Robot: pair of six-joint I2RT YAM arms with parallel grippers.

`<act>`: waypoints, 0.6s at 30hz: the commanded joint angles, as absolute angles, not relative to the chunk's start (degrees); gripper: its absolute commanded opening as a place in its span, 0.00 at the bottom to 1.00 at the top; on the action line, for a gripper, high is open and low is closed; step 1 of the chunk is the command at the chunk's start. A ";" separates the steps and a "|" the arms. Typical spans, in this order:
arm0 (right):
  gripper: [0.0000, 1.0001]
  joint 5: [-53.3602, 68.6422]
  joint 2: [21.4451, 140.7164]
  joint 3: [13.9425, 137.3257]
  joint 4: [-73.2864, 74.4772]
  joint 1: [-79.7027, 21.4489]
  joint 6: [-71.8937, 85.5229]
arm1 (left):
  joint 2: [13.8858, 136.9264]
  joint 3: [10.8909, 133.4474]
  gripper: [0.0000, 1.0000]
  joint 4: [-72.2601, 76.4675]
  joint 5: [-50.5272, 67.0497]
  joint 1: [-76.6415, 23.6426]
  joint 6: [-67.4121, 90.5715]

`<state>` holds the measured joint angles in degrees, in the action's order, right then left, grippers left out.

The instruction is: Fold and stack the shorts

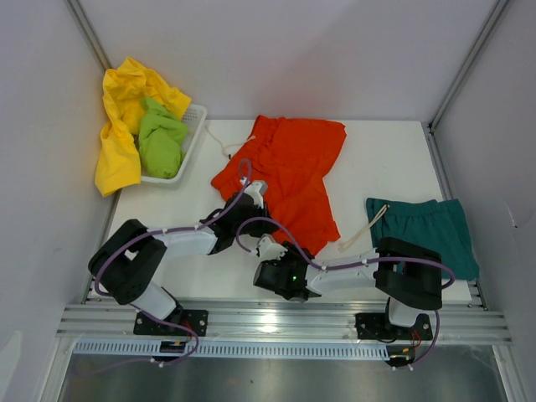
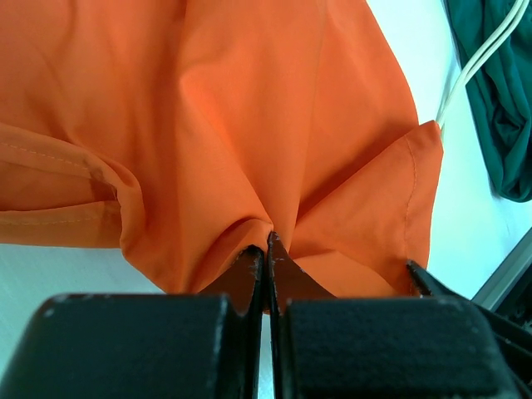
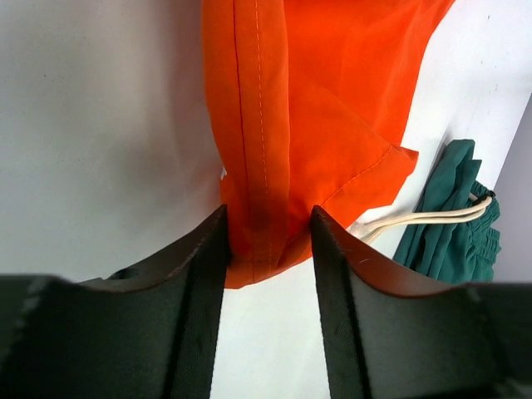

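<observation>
The orange-red shorts (image 1: 289, 163) lie spread in the middle of the table. My left gripper (image 1: 255, 193) is shut on a pinched fold of their cloth (image 2: 268, 237) near the left side. My right gripper (image 1: 273, 244) sits at their near hem. Its jaws stand apart, with the stitched hem (image 3: 264, 224) between them, and the fabric fills most of the gap. The dark teal shorts (image 1: 431, 230) lie folded at the right with a pale drawstring (image 1: 368, 228) trailing out. Yellow shorts (image 1: 121, 126) and lime green shorts (image 1: 159, 138) hang in and over the basket.
A white plastic basket (image 1: 194, 126) stands at the back left corner. Grey walls close in the table on three sides. The metal rail (image 1: 285, 322) with both arm bases runs along the near edge. The teal shorts (image 3: 453, 224) lie just right of the orange hem.
</observation>
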<state>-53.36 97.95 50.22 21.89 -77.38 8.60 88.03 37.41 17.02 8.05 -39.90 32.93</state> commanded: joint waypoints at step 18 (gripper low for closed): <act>0.00 -55.11 95.79 54.75 38.83 -87.89 30.65 | 75.51 37.17 0.67 10.74 15.64 -27.70 35.68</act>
<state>-53.17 96.90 53.06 33.41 -85.17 21.82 81.73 36.27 13.91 13.23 -33.19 33.61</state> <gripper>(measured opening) 0.009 0.658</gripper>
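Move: The right hand stands with half-closed fingers straddling the near corner of the red shorts, which lies practically at its fingertips, about 1 cm ahead. The middle of the red shorts is some 19 cm farther out and 6 cm left of it, and the green shorts lie about 32 cm to its right and 4 cm ahead. The left hand still pinches the near left edge between its fingers; from there the near corner is roughly 9 cm right and 6 cm back. Back towards its base goes the right hand, about 4–5 cm, after its fingers shut on the near corner of the red shorts; it draws the pinched cloth along. Meanwhile the left hand opens, lets go of the near edge, and then lifts away up and to its left by some 4 cm. ##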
